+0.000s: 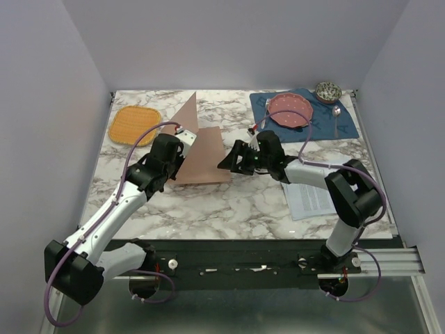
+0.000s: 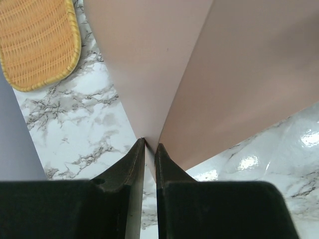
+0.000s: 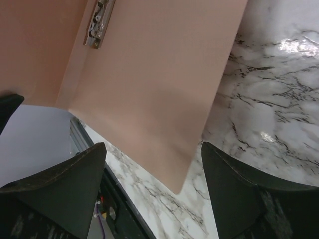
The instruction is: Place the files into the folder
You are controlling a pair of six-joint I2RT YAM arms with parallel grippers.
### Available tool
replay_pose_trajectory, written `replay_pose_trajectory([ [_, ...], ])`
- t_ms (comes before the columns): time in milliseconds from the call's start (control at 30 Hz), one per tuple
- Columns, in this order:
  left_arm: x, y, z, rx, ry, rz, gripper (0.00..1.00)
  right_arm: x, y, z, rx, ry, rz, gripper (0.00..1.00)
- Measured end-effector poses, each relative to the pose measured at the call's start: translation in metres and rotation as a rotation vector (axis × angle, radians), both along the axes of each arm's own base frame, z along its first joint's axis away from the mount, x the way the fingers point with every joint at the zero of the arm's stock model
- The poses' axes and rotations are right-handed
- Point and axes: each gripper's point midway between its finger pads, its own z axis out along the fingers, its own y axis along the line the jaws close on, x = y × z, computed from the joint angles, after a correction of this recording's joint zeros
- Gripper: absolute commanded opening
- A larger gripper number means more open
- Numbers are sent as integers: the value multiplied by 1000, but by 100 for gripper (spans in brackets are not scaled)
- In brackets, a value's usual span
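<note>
The pinkish-brown folder (image 1: pixel 207 158) lies open at mid-table, one cover flat and the other cover (image 1: pixel 185 113) standing up. My left gripper (image 1: pixel 185 133) is shut on the raised cover's edge; in the left wrist view the fingers (image 2: pixel 149 149) pinch the card (image 2: pixel 149 64). My right gripper (image 1: pixel 229 161) hovers open at the flat cover's right edge. In the right wrist view it (image 3: pixel 153 145) stands over the folder's near corner (image 3: pixel 149 89), with the metal clip (image 3: pixel 98 22) at the spine. The files (image 1: pixel 310 200) lie on the table to the right, partly under my right arm.
An orange woven mat (image 1: pixel 135 124) lies at the back left, also in the left wrist view (image 2: pixel 37 42). A blue placemat (image 1: pixel 348 129) at the back right carries a pink plate (image 1: pixel 290 110), a fork (image 1: pixel 266 111) and a spoon (image 1: pixel 336 118). A small bowl (image 1: pixel 328 90) stands behind it.
</note>
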Motion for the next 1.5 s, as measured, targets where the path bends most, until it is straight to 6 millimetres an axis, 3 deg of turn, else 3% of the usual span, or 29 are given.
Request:
replay_pose_trajectory([
  [367, -7, -3, 8, -43, -11, -9, 18, 10, 14, -24, -10, 63, 5, 82],
  [567, -8, -2, 12, -52, -26, -11, 18, 10, 15, -21, 1, 66, 5, 58],
  [667, -10, -3, 11, -56, -20, -17, 18, 11, 19, -18, 26, 78, 1, 42],
  [700, -10, -3, 11, -55, -17, -17, 18, 11, 20, -16, 37, 82, 0, 30],
  [767, -10, -3, 10, -54, -15, -17, 17, 11, 23, -14, 58, 90, 0, 21],
  [800, -11, -3, 10, -53, -13, -17, 18, 10, 25, -13, 68, 97, 2, 12],
  [867, -12, -2, 9, -52, -9, -17, 18, 9, 28, -10, 87, 108, 0, 4],
  [1067, -17, -1, 11, -65, -6, -8, 19, 4, 20, -4, 71, 99, -15, 1],
  [1167, -19, 0, 18, -84, -27, -3, 25, -2, 7, 15, 38, 46, -35, 1],
  [1233, -22, 2, 21, -92, -39, -3, 35, -6, -2, 36, 27, -14, -42, 1],
  [1267, -24, 4, 22, -94, -42, -1, 42, -9, -7, 46, 20, -43, -49, 1],
  [1300, -25, 5, 22, -95, -42, -2, 61, -11, -12, 55, 15, -73, -54, 1],
  [1367, -27, 9, 21, -77, -41, -5, 73, -14, -21, 69, -7, -126, -63, 1],
  [1400, -27, 11, 20, -69, -43, -1, 87, -15, -25, 70, -18, -142, -63, 1],
  [1467, -28, 16, 16, -51, -39, 7, 99, -22, -32, 66, -52, -146, -60, 1],
  [1500, -30, 20, 12, -32, -35, 8, 99, -26, -37, 59, -78, -139, -61, 1],
])
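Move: The left gripper already holds the folder's raised left cover; the right cover's edge lies about 17 cm to its right, 2 cm ahead and 10 cm below, the wicker tray some 16 cm ahead, 15 cm left and 11 cm below. For the open right gripper that edge, near its near corner, is only 1 cm left, level ahead, 2 cm below. From there the clip is roughly 13 cm left and 4 cm ahead, the files about 29 cm right and 4 cm back, both slightly lower. Slide the open right gripper some 3 cm left and about 2 cm down over the right cover's edge, shut it so that the tips pinch the cover, then lift about 7 cm while drawing a similar way right and slightly back. Meanwhile keep the left grip on the left cover, easing back about 2 cm, and at the end open wide, drifting left, to let go. ##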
